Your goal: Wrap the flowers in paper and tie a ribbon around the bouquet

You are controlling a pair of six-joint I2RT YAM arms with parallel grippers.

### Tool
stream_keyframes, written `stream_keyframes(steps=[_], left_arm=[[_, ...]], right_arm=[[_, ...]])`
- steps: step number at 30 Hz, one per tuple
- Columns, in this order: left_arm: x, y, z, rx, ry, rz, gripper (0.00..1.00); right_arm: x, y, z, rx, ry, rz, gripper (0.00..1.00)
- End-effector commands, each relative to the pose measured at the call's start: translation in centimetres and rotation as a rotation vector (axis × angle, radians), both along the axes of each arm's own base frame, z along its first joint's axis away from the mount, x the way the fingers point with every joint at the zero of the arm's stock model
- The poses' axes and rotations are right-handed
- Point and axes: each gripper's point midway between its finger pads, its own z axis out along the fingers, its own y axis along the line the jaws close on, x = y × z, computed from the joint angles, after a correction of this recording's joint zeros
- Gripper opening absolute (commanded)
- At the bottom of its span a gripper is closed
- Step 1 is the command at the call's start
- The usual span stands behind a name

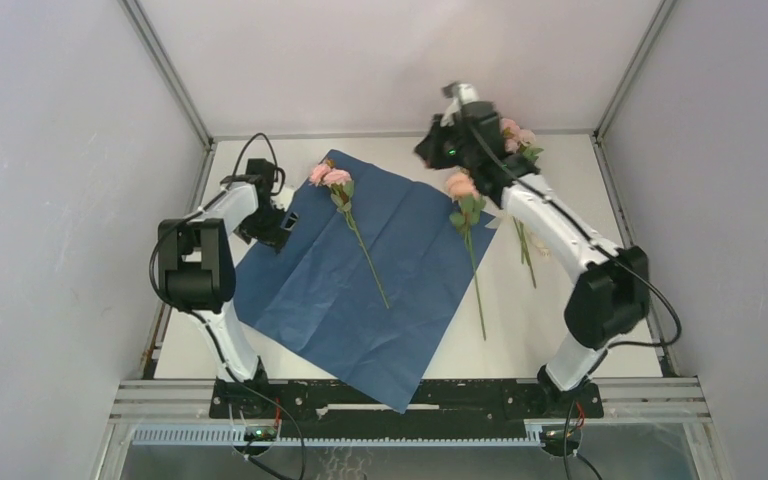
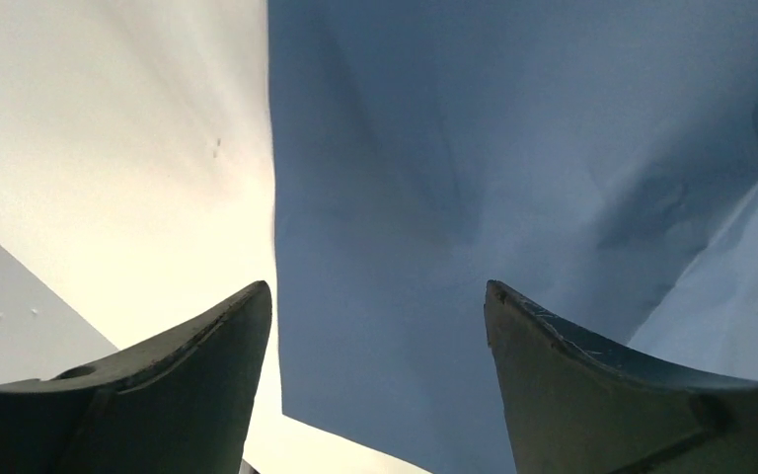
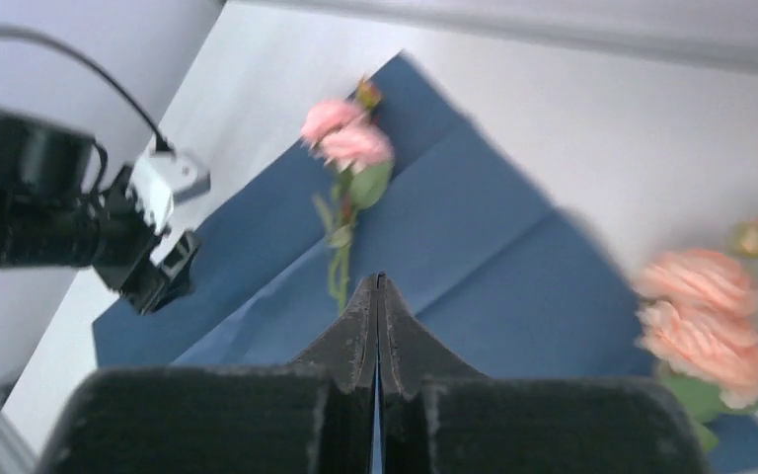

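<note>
The dark blue paper lies flat on the table like a diamond. One of the flowers, a pink one, rests on it with its stem pointing toward me. A peach flower lies across the paper's right edge. More blooms lie at the back right. My left gripper is open just over the paper's left corner, holding nothing. My right gripper is shut and empty, raised above the paper's far-right edge. The ribbon lies by the paper's right corner.
The white table is enclosed by grey walls on three sides. The paper's near corner hangs over the front rail. The stems of the back-right blooms lie under the right arm.
</note>
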Motion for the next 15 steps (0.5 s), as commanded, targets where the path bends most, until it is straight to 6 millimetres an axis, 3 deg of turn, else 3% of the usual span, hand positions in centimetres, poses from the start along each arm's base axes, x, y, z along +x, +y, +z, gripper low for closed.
stream_keyframes(steps=[1, 3, 8, 9, 12, 15], left_arm=[[0.8, -0.5, 3.6, -0.064, -0.082, 0.015, 0.84], [0.4, -0.5, 3.7, -0.068, -0.083, 0.013, 0.84], [-0.1, -1.1, 4.5, -0.098, -0.103, -0.001, 0.85], [-0.1, -1.1, 4.6, -0.101, -0.105, -0.002, 0.85], [-0.1, -1.2, 4.7, -0.103, -0.106, -0.002, 0.86], [-0.3, -1.3, 4.4, -0.110, -0.094, -0.002, 0.86]], right_arm=[[-0.2, 4.7, -4.6, 0.041, 0.126, 0.017, 0.00], [-0.3, 3.2, -6.3, 0.008, 0.175, -0.019, 0.03], [-1.4, -5.3, -12.7, -0.259, 0.334, -0.233, 0.44], [-1.8, -6.2, -14.0, -0.285, 0.369, -0.240, 0.52], [-1.9, -7.5, -17.8, -0.300, 0.502, -0.214, 0.67], [-1.1, -8.1, -21.0, -0.346, 0.586, -0.208, 0.66]])
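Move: The rose on the paper's right corner, free of my shut right fingers, has its leafy neck about 2 cm back, 9 cm to my right hand's right and some 27 cm below. Level with that neck, the loose ribbon end is 6 cm farther right; the remaining flowers' heads are about 15 cm beyond it and 12 cm to its right. The first rose's neck is 2 cm ahead and 16 cm left of my right hand. From my left hand the target neck is about 6 cm ahead, 42 cm right. I bring my empty right hand down about 17 cm: it first carries on some 5 cm left over the paper, then swings back right about 12 cm towards the leafy neck of the rose. On the way I tip the fingers down nearly 30 degrees, turn slightly clockwise and open them from shut to about two thirds. My open left hand rises 3 cm over the paper's left side. ##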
